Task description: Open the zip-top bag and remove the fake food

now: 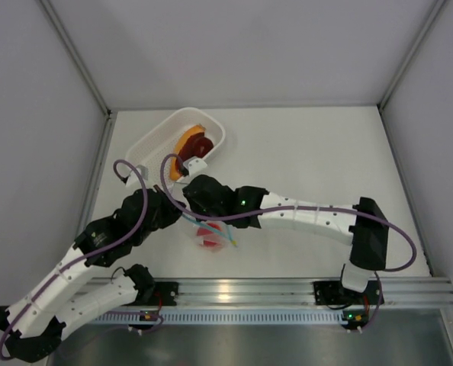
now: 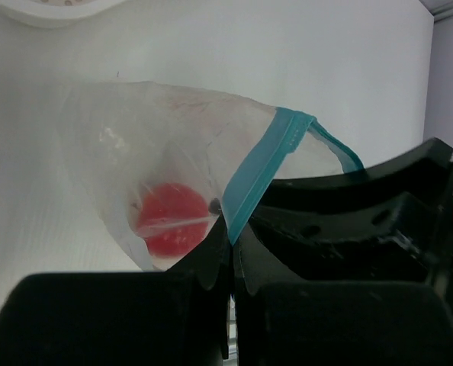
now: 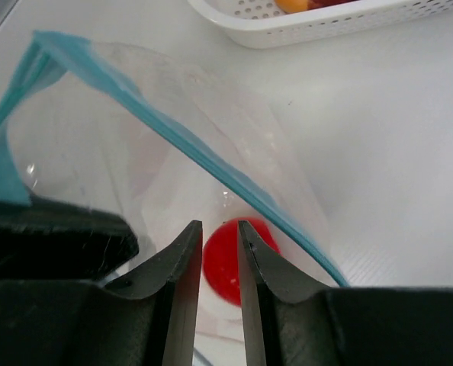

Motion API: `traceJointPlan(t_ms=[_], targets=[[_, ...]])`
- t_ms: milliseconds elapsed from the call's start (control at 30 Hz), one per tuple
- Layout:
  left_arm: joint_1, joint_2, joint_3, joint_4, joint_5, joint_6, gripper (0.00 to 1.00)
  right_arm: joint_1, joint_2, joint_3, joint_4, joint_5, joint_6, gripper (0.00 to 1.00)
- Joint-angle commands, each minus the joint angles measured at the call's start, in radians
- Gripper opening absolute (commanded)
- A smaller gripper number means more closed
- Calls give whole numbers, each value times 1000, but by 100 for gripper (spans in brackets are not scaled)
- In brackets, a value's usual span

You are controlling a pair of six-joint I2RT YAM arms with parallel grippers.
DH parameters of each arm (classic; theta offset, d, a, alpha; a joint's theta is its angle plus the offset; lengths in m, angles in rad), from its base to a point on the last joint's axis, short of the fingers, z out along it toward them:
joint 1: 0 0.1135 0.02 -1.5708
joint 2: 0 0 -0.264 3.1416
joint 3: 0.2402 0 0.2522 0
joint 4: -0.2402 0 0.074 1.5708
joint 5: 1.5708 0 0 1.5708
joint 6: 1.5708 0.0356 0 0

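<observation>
The clear zip-top bag (image 1: 220, 235) lies near the table's front, its light blue zip strip (image 2: 261, 171) parted into a wide mouth (image 3: 173, 137). A red tomato-like ball (image 2: 171, 219) sits inside at the bottom (image 3: 220, 267). My left gripper (image 2: 232, 236) is shut on one lip of the zip strip and holds it up. My right gripper (image 3: 220, 227) reaches into the mouth, its jaws a narrow gap apart with the ball showing between them; contact is unclear. An orange slice (image 1: 187, 139) and a dark red round fruit lie in the white basket (image 1: 154, 137).
The white perforated basket (image 3: 326, 27) stands at the back left, close behind both wrists. Grey walls close in the left, right and back of the table. The aluminium rail (image 1: 287, 290) with the arm bases runs along the near edge.
</observation>
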Motion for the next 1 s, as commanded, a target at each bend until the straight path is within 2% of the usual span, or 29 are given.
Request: traceJointPlan(t_ms=[0, 300, 433, 633, 767, 800, 967], targets=[[1, -16, -15, 14, 46, -12, 0, 5, 39, 78, 36, 98, 27, 25], [1, -81, -59, 12, 114, -6, 0, -4, 169, 65, 38, 95, 66, 29], [1, -125, -107, 8, 125, -12, 0, -2, 163, -16, 92, -32, 70, 39], [1, -164, -168, 8, 131, -24, 0, 7, 140, -89, 61, -82, 52, 55], [1, -179, -185, 8, 122, -27, 0, 13, 122, -135, 12, -94, 53, 61], [1, -184, -191, 8, 120, -30, 0, 13, 100, -151, 20, -106, 58, 65], [1, -181, -202, 8, 115, -35, 0, 18, 40, -270, 118, -249, 98, 73]])
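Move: The red fake tomato, last in the bag, lies some 16 cm below the right hand, about 4 cm back and 4 cm to its right. The bag's blue-edged mouth stands between, its middle some 6 cm under that hand, 3 cm back and 4 cm right. The white basket's middle is about 25 cm ahead and 7 cm left, 17 cm lower. From the left hand, the tomato is about 2 cm back, 7 cm right and 20 cm down. The tomato inside the bag is what the right hand sinks towards, some 13 cm down through the mouth, edging slightly forward and left first, then drawing back about 5 cm and to the right while its fingers tip steeper and spread from narrow to wide. The left keeps its pinch on the zip edge, lowering it about 5 cm and bringing it back. ##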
